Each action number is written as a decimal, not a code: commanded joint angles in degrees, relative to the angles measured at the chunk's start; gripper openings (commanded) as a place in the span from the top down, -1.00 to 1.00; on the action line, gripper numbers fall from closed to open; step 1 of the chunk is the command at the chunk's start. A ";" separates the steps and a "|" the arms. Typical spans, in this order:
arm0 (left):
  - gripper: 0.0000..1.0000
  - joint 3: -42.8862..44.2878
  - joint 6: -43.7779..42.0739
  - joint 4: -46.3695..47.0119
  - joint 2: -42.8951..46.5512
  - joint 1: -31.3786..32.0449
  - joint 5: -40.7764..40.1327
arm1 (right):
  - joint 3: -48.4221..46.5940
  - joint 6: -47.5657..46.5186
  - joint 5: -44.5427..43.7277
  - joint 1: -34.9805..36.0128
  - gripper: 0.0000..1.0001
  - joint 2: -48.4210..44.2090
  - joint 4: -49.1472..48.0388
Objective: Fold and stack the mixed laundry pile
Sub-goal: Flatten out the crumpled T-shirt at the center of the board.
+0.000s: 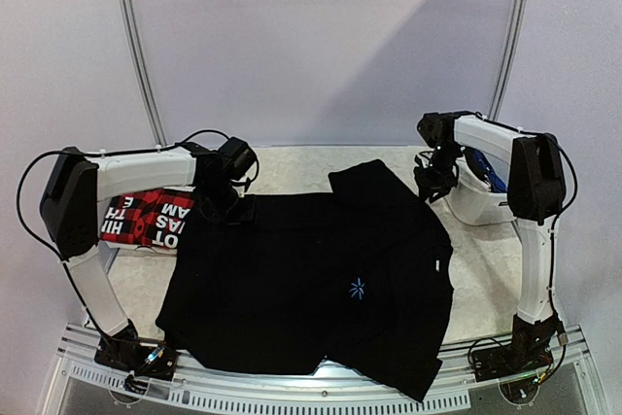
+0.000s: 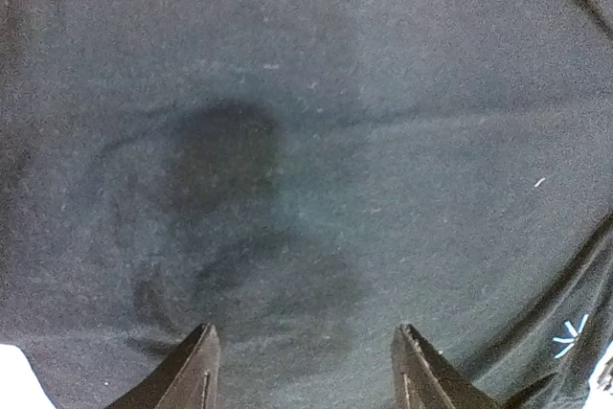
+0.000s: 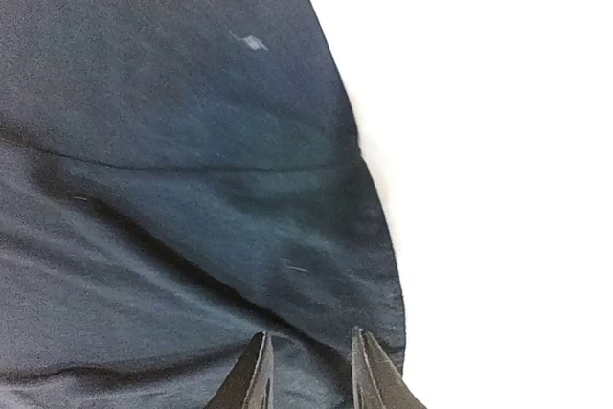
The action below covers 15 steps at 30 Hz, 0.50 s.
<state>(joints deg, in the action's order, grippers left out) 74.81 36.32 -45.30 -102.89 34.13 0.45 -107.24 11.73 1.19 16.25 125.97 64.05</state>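
A plain black shirt (image 1: 321, 279) with a small blue logo (image 1: 358, 288) lies spread across the table. A red-black plaid garment with white lettering (image 1: 146, 219) lies at the left, partly under the left arm. My left gripper (image 1: 231, 206) hovers over the black shirt's upper left part. In the left wrist view its fingers (image 2: 305, 332) stand wide open over the black cloth (image 2: 306, 141), with nothing between them. My right gripper (image 1: 432, 190) is at the shirt's upper right edge. Its jaws (image 3: 309, 335) are open by a narrow gap, with nothing in the gap.
A white plastic basket (image 1: 476, 203) stands at the right, behind the right gripper, with a bit of blue cloth (image 1: 489, 170) showing in it. The shirt's hem hangs over the table's near edge (image 1: 321, 376). Bare white table (image 3: 498, 189) lies right of the shirt.
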 commanded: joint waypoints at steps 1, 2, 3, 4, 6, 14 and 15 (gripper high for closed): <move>-0.22 2.08 0.67 -0.67 -0.83 0.94 -0.15 | -3.47 -0.27 3.72 0.01 0.41 -1.56 2.42; -0.22 2.22 0.68 -0.77 -0.82 0.94 -0.25 | -3.31 0.10 4.81 0.39 0.40 -2.84 2.33; -0.22 2.31 0.69 -0.86 -0.76 0.94 -0.27 | -2.52 0.41 5.61 0.95 0.39 -3.72 2.03; -0.22 2.31 0.69 -0.99 -0.66 0.94 -0.27 | -1.53 0.67 6.20 1.57 0.36 -4.98 1.65; -0.22 2.36 0.69 -1.08 -0.36 1.02 -1.11 | 1.06 1.57 7.35 3.32 0.31 -7.54 0.84; -0.21 2.41 -0.22 -1.17 -0.73 1.91 -4.11 | 10.54 7.23 6.24 11.23 -0.03 -12.92 -5.24; -0.21 2.89 -0.31 -1.12 -1.18 1.91 -4.24 | 10.25 8.13 5.69 11.51 -0.06 -12.48 -5.82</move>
<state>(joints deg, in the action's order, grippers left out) 76.05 36.60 -45.93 -102.89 34.92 -2.15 -98.39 16.03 7.42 25.98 114.37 62.33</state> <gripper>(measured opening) 0.606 0.509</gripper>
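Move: The T-shirt lies beneath both hands; its middle is roughly 20 cm back, 25 cm left and 5 cm below the right hand. From that hand, the blue star print is about 22 cm back and 17 left, the white tag some 17 cm straight back, the sleeve at the far edge about 3 cm ahead and 16 left, and the basket 12 cm right and 3 ahead. From the left hand, the shirt's middle is about 15 cm back, 15 right and 6 below. No touch on the cloth can be made out as the right hand leaves the shirt's far right corner and swings in over the black fabric towards the shirt's middle. After a nudge forward it goes about 8 cm left and 6 cm back while rising some 4 cm, the fingers opening from about a third to half and the wrist turning roughly 10 degrees. ##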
